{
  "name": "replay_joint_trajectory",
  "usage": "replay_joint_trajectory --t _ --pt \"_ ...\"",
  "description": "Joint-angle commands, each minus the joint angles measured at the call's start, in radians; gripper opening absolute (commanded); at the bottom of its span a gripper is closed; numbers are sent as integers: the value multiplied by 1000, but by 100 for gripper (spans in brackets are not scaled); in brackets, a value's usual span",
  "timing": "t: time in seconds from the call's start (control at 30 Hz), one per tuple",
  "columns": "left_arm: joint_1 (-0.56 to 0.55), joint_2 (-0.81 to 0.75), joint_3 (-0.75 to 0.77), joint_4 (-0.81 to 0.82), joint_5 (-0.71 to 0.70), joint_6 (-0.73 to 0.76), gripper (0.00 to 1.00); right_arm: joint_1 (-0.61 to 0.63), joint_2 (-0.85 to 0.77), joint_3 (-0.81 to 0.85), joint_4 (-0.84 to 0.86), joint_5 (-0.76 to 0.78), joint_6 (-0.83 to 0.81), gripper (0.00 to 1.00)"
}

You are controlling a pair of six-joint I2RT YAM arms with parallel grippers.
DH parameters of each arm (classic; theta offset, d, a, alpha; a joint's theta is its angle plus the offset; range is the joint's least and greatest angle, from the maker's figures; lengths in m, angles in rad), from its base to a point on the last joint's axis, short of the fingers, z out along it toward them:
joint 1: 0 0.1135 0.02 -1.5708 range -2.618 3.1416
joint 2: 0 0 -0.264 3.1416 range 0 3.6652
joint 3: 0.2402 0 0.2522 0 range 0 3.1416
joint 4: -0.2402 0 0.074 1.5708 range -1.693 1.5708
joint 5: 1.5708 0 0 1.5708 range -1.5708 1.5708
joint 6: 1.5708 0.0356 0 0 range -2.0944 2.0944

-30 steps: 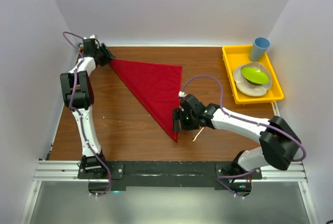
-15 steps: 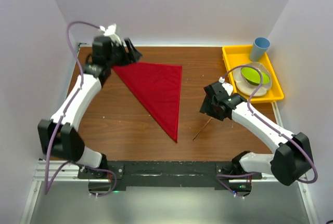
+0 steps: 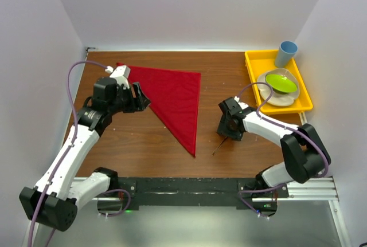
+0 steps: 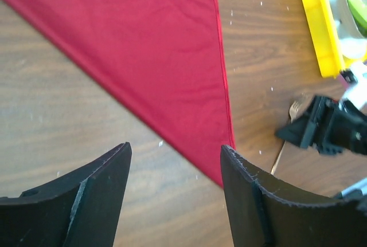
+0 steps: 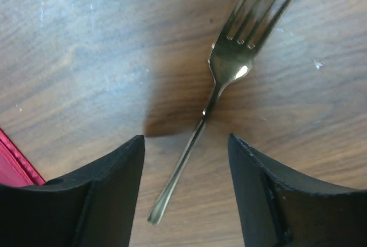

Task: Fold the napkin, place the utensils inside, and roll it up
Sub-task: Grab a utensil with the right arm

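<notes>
The red napkin lies flat on the wooden table, folded into a triangle with its tip pointing toward the near edge. My left gripper hovers open over the napkin's left diagonal edge; in the left wrist view the napkin fills the top, and its tip reaches down between the jaws of the gripper. A thin metallic fork rests on the table just right of the napkin's tip. My right gripper hangs open directly over it; in the right wrist view the fork has its handle running between the spread jaws of the gripper.
A yellow tray at the far right holds a white plate, a green bowl and a blue cup. White walls enclose the table on three sides. The napkin's edge shows at the left of the right wrist view.
My left gripper has let go of the napkin's far-left corner, opened and drawn back toward the near side. My right gripper has left the napkin's tip and moved over the fork.
</notes>
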Motion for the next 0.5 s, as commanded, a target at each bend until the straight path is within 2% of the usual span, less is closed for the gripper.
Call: replay_joint_trajectory --t 0.0,0.07,0.13,0.27,0.3,0.37,0.43,0.47 --pt "-6 -55 -9 -166 -23 15 68 -1 46 23 33 19 22 61" --pt "-12 -66 3 -220 -49 15 67 -1 77 12 35 9 36 58" --pt "-18 -68 15 -252 -58 7 67 -2 94 8 29 29 56 49" --pt "-23 -65 70 -305 -61 -6 67 -1 114 11 -66 45 67 24" --pt "-23 -65 86 -315 -66 -9 67 -1 108 18 -77 58 45 13" --pt "-23 -60 136 -354 -87 -10 67 -2 100 49 -77 72 -11 3" --pt "-23 -51 187 -392 -128 -2 67 -1 119 95 -98 90 -137 0" --pt "-23 -49 201 -403 -142 0 67 -1 134 173 -170 114 -172 0"
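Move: The fork lies almost between the right hand's open fingers, its middle about 2 cm ahead and 1 cm below, with the handle running back and to the left. From that hand, the napkin's near corner is about 9 cm back and 13 cm to the left, and the yellow tray's middle some 28 cm ahead and 23 cm to the right. From the left hand the fork is about 33 cm to the right, 3 cm back and 22 cm lower. Closing almost in place, the right hand shuts its fingers from well open to nearly shut and pinches the fork's handle just behind the neck, easing about 1 cm left and half a centimetre down as it does. The empty left hand draws back about 5 cm and 2 cm left, away from the fork, dipping and then rising again, tipping some 10 degrees further down with its fingers still open. ##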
